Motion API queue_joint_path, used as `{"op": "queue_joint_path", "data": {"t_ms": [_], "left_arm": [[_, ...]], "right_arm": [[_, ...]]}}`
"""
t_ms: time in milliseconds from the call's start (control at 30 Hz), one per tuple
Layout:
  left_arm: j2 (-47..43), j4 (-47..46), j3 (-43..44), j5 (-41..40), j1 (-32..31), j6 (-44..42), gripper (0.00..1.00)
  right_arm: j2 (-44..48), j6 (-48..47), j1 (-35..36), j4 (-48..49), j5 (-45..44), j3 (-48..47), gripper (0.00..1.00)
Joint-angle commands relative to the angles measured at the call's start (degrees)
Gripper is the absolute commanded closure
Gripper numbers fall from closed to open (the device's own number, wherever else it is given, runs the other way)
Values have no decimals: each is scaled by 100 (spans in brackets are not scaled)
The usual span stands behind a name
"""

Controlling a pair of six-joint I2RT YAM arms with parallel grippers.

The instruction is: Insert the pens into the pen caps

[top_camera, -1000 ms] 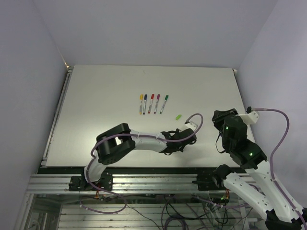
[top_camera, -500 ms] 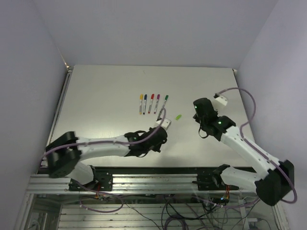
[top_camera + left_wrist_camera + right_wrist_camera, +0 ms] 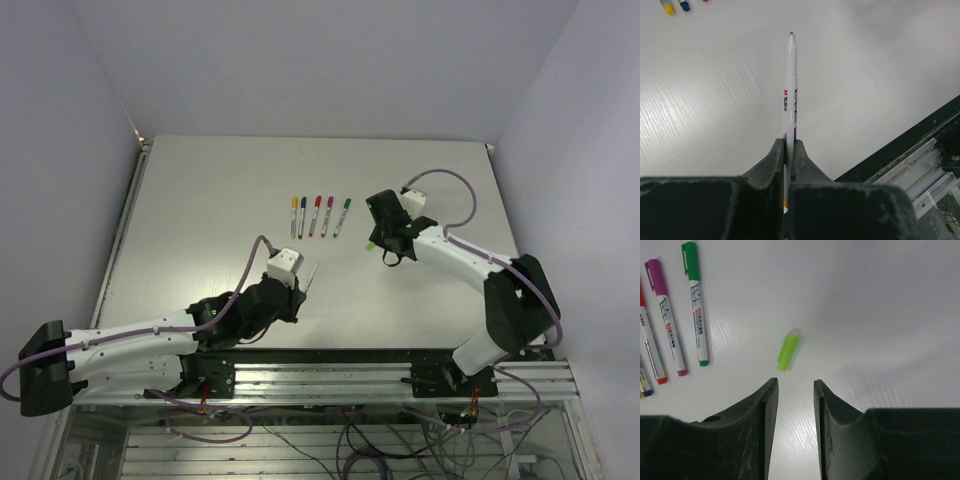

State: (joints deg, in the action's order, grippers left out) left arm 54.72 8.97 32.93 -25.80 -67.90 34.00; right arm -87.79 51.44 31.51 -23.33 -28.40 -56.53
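My left gripper [image 3: 789,145] is shut on a white pen [image 3: 790,95] with its bare tip pointing away from me; in the top view the left gripper [image 3: 296,292] holds this pen [image 3: 309,277] near the table's front middle. A light green pen cap [image 3: 788,351] lies on the table just ahead of my right gripper [image 3: 796,382], which is open and empty. From above, the right gripper [image 3: 380,243] hovers right beside the cap [image 3: 370,243]. A row of capped pens [image 3: 318,216] lies at mid table.
The green pen [image 3: 695,300], magenta pen [image 3: 667,315] and red pen [image 3: 650,345] lie left of the light green cap. Yellow [image 3: 669,7] and blue [image 3: 685,6] caps show at the far edge of the left wrist view. The black table rail [image 3: 920,145] runs to my right.
The left arm has swung left and up with the pen. The right arm has reached in to the light green cap, and its jaws stand a little wider.
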Motion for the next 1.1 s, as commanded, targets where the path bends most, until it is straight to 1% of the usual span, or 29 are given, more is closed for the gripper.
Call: {"op": "queue_joint_path", "data": {"t_ms": [0,100,333,533,633,800,1067], "left_arm": [[-334,-291,-207,-176,35,216,93],[-320,-201,-205,-130,40,257,93],[-304,-389,-365,16,35,338,93],[-174,-409,-379,107,40,327,93],[-105,-424,-373,110,40,363,93],[-154,-612,-473,102,40,448,93],[-191,-595,-524,97,40,485,93]], "right_arm": [[-494,-193,-4,316,171,-466,66],[-833,-222,-4,289,191,-687,65],[-1402,-233,0,74,173,-1062,65],[-1550,-222,-13,-54,114,-1101,65],[-1634,-227,-13,-125,98,-1126,63],[-1802,-240,-21,-158,107,-1151,62],[-2029,-231,-96,-132,111,-1230,62]]}}
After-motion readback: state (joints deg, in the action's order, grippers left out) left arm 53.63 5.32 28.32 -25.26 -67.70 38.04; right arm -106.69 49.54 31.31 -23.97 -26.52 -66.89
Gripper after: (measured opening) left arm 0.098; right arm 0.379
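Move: The light green cap lies some 8 cm below the right hand, about 3 cm ahead and 2 cm to its left. From that same hand the green pen is roughly 11 cm ahead and 10 cm left, the purple pen 11 cm ahead and 15 cm left, both also about 8 cm down. From the left hand, already holding the bare pen, the light green cap is around 20 cm ahead, 21 cm right and 13 cm below. Coming down on the light green cap, the right hand first slides forward and left nearly 5 cm while sinking, then drops more steeply, drawing back just under 1 cm; it loses about 6 cm of height in all. Its fingers stay parted and tip some 10 degrees more downward, ending just above the cap. The left hand keeps its grip on the pen, settling less than 2 cm. ##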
